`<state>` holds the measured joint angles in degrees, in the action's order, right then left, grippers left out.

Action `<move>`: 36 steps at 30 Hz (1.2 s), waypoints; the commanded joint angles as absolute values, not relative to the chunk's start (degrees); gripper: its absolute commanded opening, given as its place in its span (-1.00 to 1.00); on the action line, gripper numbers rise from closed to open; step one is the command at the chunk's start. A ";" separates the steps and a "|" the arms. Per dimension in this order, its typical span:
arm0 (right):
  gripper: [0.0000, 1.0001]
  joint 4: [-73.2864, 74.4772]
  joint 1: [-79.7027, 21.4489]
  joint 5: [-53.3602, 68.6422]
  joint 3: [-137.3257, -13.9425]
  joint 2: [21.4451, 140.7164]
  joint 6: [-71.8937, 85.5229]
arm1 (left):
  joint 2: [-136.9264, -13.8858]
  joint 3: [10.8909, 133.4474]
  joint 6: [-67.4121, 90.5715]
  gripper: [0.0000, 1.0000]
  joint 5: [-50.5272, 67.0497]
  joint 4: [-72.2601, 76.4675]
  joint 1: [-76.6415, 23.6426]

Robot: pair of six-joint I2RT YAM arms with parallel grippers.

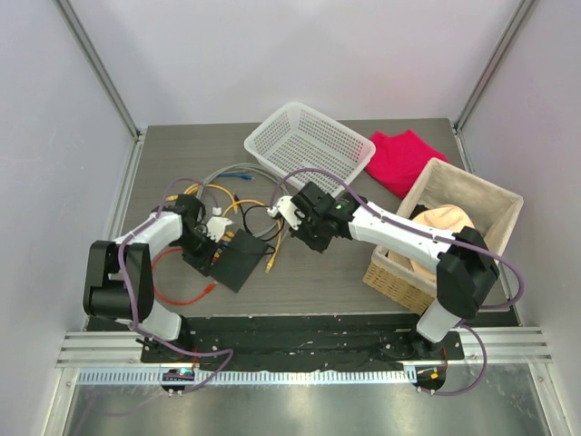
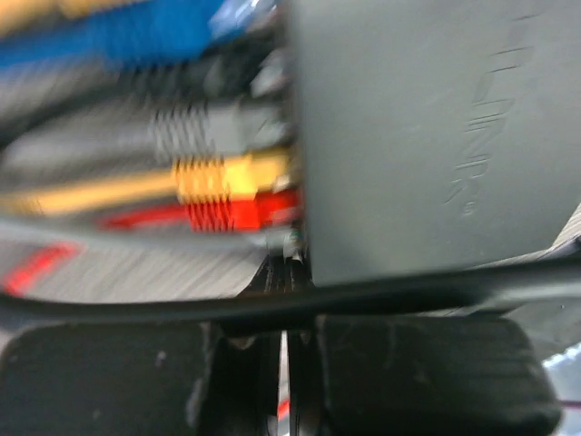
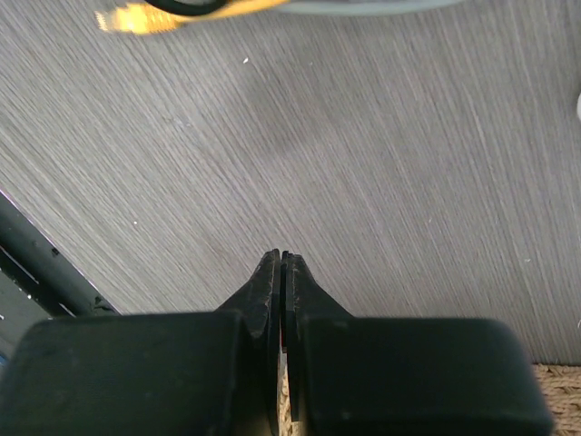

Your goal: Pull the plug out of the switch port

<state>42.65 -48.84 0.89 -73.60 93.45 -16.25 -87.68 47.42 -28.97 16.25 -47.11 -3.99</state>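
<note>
The switch is a flat black box lying left of the table's centre. In the left wrist view the switch fills the right side. A grey plug, a yellow plug and a red plug sit in sockets along its left edge. My left gripper is at that socket edge. Its jaws are shut to a thin slit just below the red plug, and nothing shows between them. A black cable crosses in front of them. My right gripper hovers right of the switch, shut over bare table.
Loose cables in grey, blue and yellow lie tangled behind the switch, and a red cable curls in front. A loose yellow plug lies near the right gripper. A white mesh basket, a red cloth and a wicker box stand at back and right.
</note>
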 commanded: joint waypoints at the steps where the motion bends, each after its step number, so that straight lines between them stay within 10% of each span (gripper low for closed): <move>1: -0.98 41.57 -48.60 0.26 -72.60 90.09 -16.96 | -86.66 48.16 -29.36 -0.86 20.12 -43.60 -13.51; 12: -0.98 41.40 -47.46 -2.63 -70.75 87.98 -18.19 | -92.20 53.96 -21.09 -0.81 23.38 -40.95 -31.73; 18: -0.98 42.27 -45.62 -3.43 -69.61 86.40 -18.54 | -74.67 55.27 -25.31 -0.71 33.73 -47.01 -31.38; 27: -0.96 39.56 -39.65 3.43 -84.33 86.47 -12.67 | -71.72 77.42 -15.77 0.09 41.74 -54.85 -14.63; 31: -0.03 40.16 -37.36 8.59 -98.32 93.24 -11.24 | -76.36 79.45 1.46 0.40 44.22 -39.84 -2.66; 36: 0.05 44.82 -37.35 16.78 -108.36 102.73 -16.96 | -91.12 85.51 3.08 0.32 44.81 -38.94 -0.18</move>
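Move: The shut fingers of my left hand are low at the switch's near port-side corner; its middle lies about 7 cm to the right, 3 cm ahead. The red plug in its port is roughly 2 cm ahead and 1 cm left, the loose red plug some 4 cm back and 1 cm right, the yellow plug 15 cm right and 2 cm ahead. From my right hand the switch is about 19 cm left, 3 cm back, 10 cm below. With its fingers still shut, my left hand keeps pushing the switch to the right, sweeping about 14 cm low over the table and turning clockwise. Then it comes free, climbs some 25 cm and swings forward and back left over the cables, opening as the fingers tilt up towards right and forward. My right hand drifts slightly right, then rises and reaches forward towards the white basket, opening too. ##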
